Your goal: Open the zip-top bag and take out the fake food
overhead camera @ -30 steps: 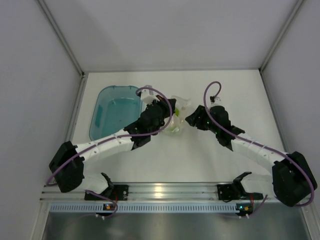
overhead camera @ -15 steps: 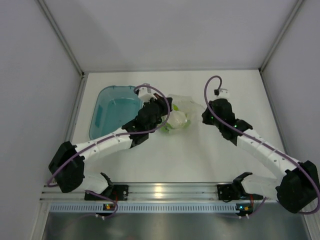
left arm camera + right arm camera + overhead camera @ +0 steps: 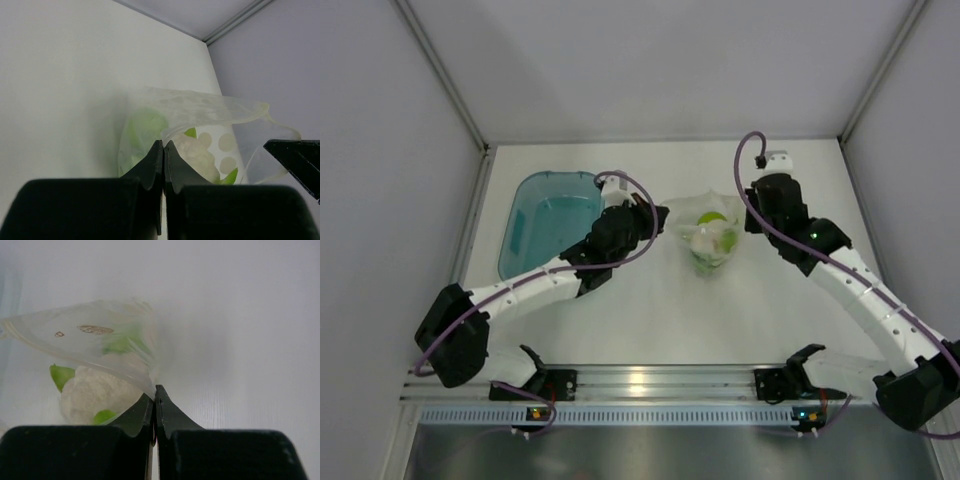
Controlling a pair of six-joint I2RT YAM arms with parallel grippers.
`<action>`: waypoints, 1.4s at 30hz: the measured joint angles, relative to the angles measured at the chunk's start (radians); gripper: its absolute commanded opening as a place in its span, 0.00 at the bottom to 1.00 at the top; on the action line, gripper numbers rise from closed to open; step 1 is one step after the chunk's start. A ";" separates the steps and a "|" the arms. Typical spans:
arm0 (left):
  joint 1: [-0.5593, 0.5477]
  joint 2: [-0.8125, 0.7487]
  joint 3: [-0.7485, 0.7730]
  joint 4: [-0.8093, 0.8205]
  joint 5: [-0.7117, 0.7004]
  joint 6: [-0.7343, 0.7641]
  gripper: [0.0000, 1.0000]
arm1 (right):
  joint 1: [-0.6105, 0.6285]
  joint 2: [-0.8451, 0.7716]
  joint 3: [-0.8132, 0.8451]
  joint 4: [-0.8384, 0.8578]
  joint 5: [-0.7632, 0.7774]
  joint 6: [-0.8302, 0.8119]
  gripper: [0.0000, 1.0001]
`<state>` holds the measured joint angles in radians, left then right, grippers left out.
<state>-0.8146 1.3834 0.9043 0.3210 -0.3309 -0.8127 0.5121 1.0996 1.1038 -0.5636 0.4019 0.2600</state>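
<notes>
The zip-top bag (image 3: pixel 706 232), clear with pale dots, hangs stretched between my two grippers at mid table. My left gripper (image 3: pixel 663 218) is shut on the bag's left edge, with the film (image 3: pixel 200 107) pinched at its tips (image 3: pixel 163 146). My right gripper (image 3: pixel 748 222) is shut on the right edge, the film (image 3: pixel 90 340) caught in its tips (image 3: pixel 155 390). The fake food sits inside: a white leafy lump (image 3: pixel 703 243) (image 3: pixel 197 150) (image 3: pixel 95 392) and a lime-green ball (image 3: pixel 712 217) (image 3: pixel 145 125). Part of the food is hidden behind the crinkled film.
A teal plastic tub (image 3: pixel 545 225) stands left of the bag, close behind the left arm. The white table (image 3: pixel 650 320) is walled at the back and on both sides. The right gripper's dark finger (image 3: pixel 295 155) shows at the right edge of the left wrist view.
My right gripper has closed on the bag's right edge and pulled away to the right. The bag has slid right and now spans both grippers. The left gripper has stayed shut.
</notes>
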 measured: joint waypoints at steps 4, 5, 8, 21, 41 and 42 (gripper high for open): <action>0.015 0.000 -0.035 -0.017 0.024 0.000 0.00 | 0.011 0.082 0.034 -0.033 -0.022 0.013 0.00; 0.017 0.000 -0.039 -0.035 0.023 0.002 0.00 | 0.017 0.099 0.037 -0.037 -0.020 0.017 0.00; 0.021 -0.014 -0.039 -0.102 0.011 0.018 0.00 | 0.069 0.138 0.048 -0.067 0.007 0.039 0.00; 0.027 -0.127 0.067 -0.351 -0.036 0.151 0.37 | 0.299 0.298 0.320 -0.181 0.189 0.092 0.00; -0.002 -0.098 0.339 -0.516 0.300 0.392 0.53 | 0.303 0.308 0.309 -0.179 0.200 0.145 0.00; -0.004 -0.077 0.363 -0.514 0.327 0.400 0.53 | 0.303 0.306 0.306 -0.173 0.198 0.145 0.00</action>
<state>-0.8188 1.3060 1.2671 -0.1932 -0.0040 -0.4126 0.8154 1.4052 1.4101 -0.7368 0.6003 0.4053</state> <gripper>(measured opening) 0.537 0.007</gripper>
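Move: The fake food sits in the bag slung between the hands: from the left hand, which pinches one side of the rim, about 12 cm to the right, 3 cm farther out and 11 cm down. From the right hand, pinching the other side, it is roughly 8 cm to the left, 4 cm ahead and 11 cm below. The teal bin stands on the table some 30 cm left of the left hand and 9 cm ahead. The bag, still pinched at its right rim, is carried about 10 cm leftward by the right hand, which dips and rises on the way, then holds there. The left hand dips about 4 cm while going left, lets go of its side of the rim as it rises and opens to about half, then backs off and climbs to some 8 cm above its start, swinging back right and rolling and turning clockwise. ##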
